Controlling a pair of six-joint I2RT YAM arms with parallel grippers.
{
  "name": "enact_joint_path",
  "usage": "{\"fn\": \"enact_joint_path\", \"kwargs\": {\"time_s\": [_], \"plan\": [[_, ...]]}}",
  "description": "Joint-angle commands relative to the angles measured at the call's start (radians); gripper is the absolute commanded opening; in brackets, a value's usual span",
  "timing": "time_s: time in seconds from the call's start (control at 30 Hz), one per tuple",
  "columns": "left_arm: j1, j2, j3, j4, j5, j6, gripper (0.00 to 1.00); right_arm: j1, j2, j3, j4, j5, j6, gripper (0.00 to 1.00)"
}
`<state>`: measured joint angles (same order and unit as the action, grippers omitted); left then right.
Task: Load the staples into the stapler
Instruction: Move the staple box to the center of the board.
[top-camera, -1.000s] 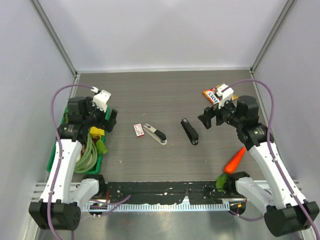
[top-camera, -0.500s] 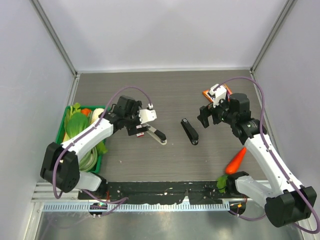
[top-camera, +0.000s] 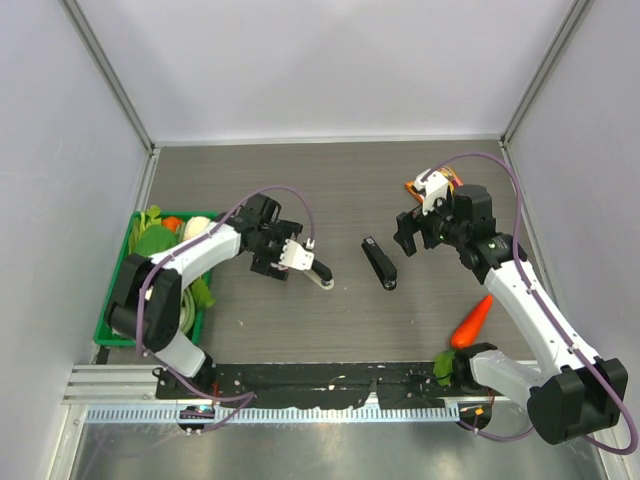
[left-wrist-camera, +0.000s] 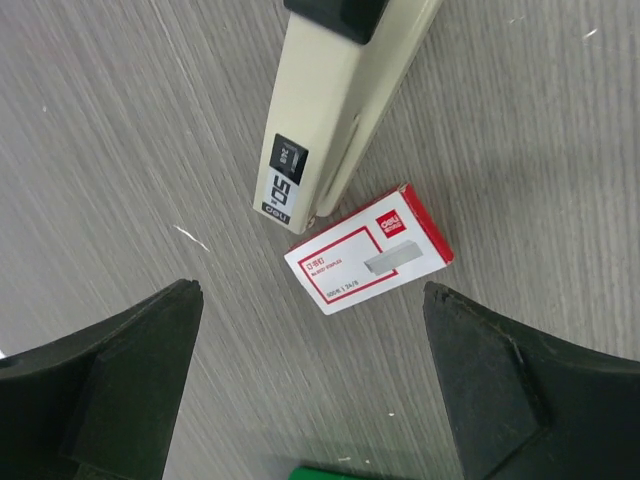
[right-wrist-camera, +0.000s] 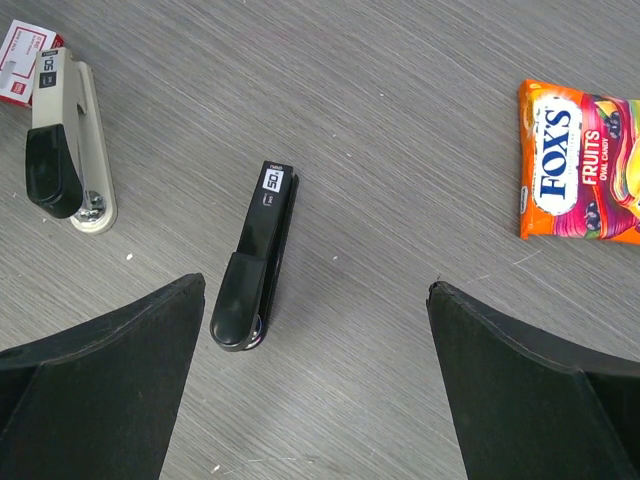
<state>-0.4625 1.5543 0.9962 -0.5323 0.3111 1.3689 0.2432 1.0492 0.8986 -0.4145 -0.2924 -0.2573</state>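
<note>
The staples (left-wrist-camera: 368, 262), a small white box with a red label, lie flat on the table beside the front end of the beige stapler (left-wrist-camera: 335, 110). My left gripper (left-wrist-camera: 308, 290) hovers open just above the box, its fingers well apart on either side. In the top view the left gripper (top-camera: 272, 258) covers the box, and the beige stapler (top-camera: 318, 272) sticks out to its right. A black stapler (right-wrist-camera: 258, 260) lies alone further right. My right gripper (right-wrist-camera: 318, 285) hangs open above the table just right of it, holding nothing.
An orange snack packet (right-wrist-camera: 580, 165) lies at the far right behind the right gripper (top-camera: 415, 232). A carrot (top-camera: 470, 320) rests near the right arm's base. A green basket (top-camera: 110, 318) of vegetables stands at the left edge.
My left arm has swung from above the green basket out to the staples box and come down over it. The right gripper sank slightly. Both stay open.
</note>
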Motion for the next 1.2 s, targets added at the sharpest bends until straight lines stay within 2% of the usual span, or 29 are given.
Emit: {"fn": "enact_joint_path", "kwargs": {"time_s": [0.0,0.2,0.53,0.6,0.67,1.17], "plan": [[0.039,0.069,0.107,-0.136,0.079,0.178,0.93,0.005,-0.009,0.0,0.043,0.015,-0.011,0.98],[0.068,0.161,0.188,-0.215,0.072,0.205,0.91,0.005,-0.003,-0.001,0.046,0.024,-0.013,0.98],[0.07,0.233,0.185,-0.216,0.049,0.257,0.88,0.005,0.011,-0.001,0.046,0.027,-0.014,0.98],[0.07,0.256,0.205,-0.268,0.049,0.301,0.8,0.005,0.012,-0.001,0.046,0.029,-0.014,0.98],[0.07,0.27,0.225,-0.296,0.055,0.299,0.79,0.005,0.015,0.0,0.048,0.03,-0.014,0.98],[0.058,0.306,0.239,-0.36,0.057,0.317,0.78,0.005,0.006,-0.003,0.048,0.029,-0.013,0.97]]}}
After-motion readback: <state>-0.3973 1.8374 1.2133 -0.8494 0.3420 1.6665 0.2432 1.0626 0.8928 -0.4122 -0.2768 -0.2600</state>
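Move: The staple box lies almost under the left hand, about 6 cm below it, some 2 cm to its right and 1 cm back. The white stapler, its front end almost touching the box, has its middle about 10 cm right and 3 cm back of the left hand; the black stapler is roughly 26 cm right and 2 cm back. From the right hand, the box is some 30 cm to the left, 2 cm back and 20 cm below. Downwards about 5 cm to the staple box, the left hand sinks with a drift of 2 cm to its left; it first edges nearly 2 cm forward, then comes back. The wrist turns about 20 degrees, swinging the fingers closer to straight down and a little clockwise, while they close by about a fifth, still open and with no grip on the box. ##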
